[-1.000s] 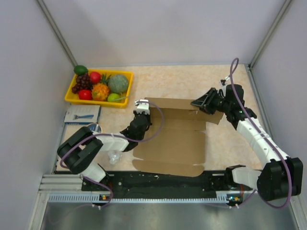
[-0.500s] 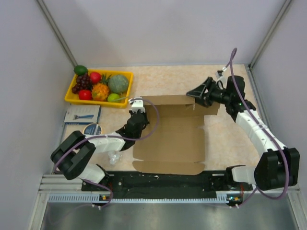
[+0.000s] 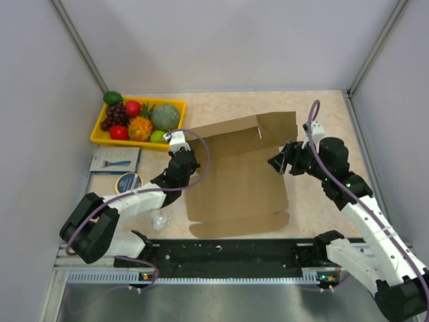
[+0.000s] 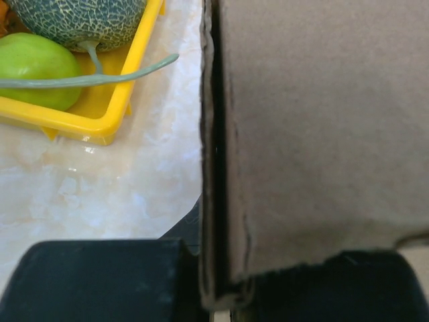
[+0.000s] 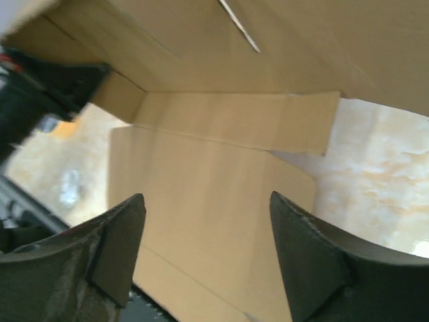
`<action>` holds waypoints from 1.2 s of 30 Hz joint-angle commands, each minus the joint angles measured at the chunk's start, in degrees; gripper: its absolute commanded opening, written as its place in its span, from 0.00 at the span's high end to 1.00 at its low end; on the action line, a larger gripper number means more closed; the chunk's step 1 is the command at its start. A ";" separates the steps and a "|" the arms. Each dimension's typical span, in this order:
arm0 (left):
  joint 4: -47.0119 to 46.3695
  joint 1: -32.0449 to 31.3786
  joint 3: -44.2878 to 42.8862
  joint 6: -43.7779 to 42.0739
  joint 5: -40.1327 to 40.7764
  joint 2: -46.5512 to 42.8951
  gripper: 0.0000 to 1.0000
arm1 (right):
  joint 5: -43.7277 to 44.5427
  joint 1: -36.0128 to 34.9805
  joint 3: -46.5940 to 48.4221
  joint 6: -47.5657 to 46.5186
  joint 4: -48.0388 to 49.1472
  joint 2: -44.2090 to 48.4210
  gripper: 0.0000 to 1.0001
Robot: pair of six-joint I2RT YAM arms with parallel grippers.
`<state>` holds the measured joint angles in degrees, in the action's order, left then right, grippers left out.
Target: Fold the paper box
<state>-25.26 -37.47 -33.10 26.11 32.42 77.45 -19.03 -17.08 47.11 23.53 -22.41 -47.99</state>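
Observation:
The paper box (image 3: pixel 234 188) is brown cardboard lying flat in the middle of the table, with its back panel (image 3: pixel 242 135) tilted up. My left gripper (image 3: pixel 179 158) is shut on the box's left edge near the back corner; in the left wrist view the doubled cardboard edge (image 4: pixel 218 201) runs between the black fingers of this gripper (image 4: pixel 224 298). My right gripper (image 3: pixel 279 161) hovers at the box's right side, open and holding nothing. In the right wrist view its gripper (image 5: pixel 206 204) frames the box floor (image 5: pixel 214 221), with the raised panel above.
A yellow tray (image 3: pixel 99 139) of fruit sits at the back left, its corner (image 4: pixel 124 94) close to the box's left edge. A blue-white packet (image 3: pixel 115 161) and a round tin (image 3: pixel 130 181) lie left of the left arm. Grey walls enclose three sides.
My right gripper has let go of the back flap, opened, and drawn back toward the near right. The back panel now stands higher. My left gripper shifted left and back with the box edge.

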 commanded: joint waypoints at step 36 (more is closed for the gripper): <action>0.29 1.88 -6.01 4.83 -5.09 -0.73 1.00 | 41.25 -19.65 -7.82 -15.08 31.81 -18.19 0.93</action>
<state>-21.74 -35.57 -35.90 28.88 28.77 76.31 14.02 -32.93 41.10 13.63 1.48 -65.54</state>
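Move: The right hand, open and empty, has the right end tab of the box's back wall about 8 cm ahead, practically in line sideways and some 7 cm below it. The slit in the wall lies roughly 12 cm ahead and 5 cm left, a little lower; the bottom panel's middle is about 4 cm ahead, 13 cm left and 18 cm down. From the left hand, which already pinches the wall's left corner, that tab is some 27 cm right, nearly level fore and aft, slightly higher. The right hand reaches forward about 8 cm and sinks about 6 cm towards the right end of the back wall, turning some 10 degrees clockwise and starting to narrow its half-open fingers, then swings about 3 cm left as they shut and pinch the end tab by its edge, rolling its left side downward. Meanwhile the left hand keeps its pinch on the wall's left corner, lifting it about 1.5 cm early on and then holding nearly still. ##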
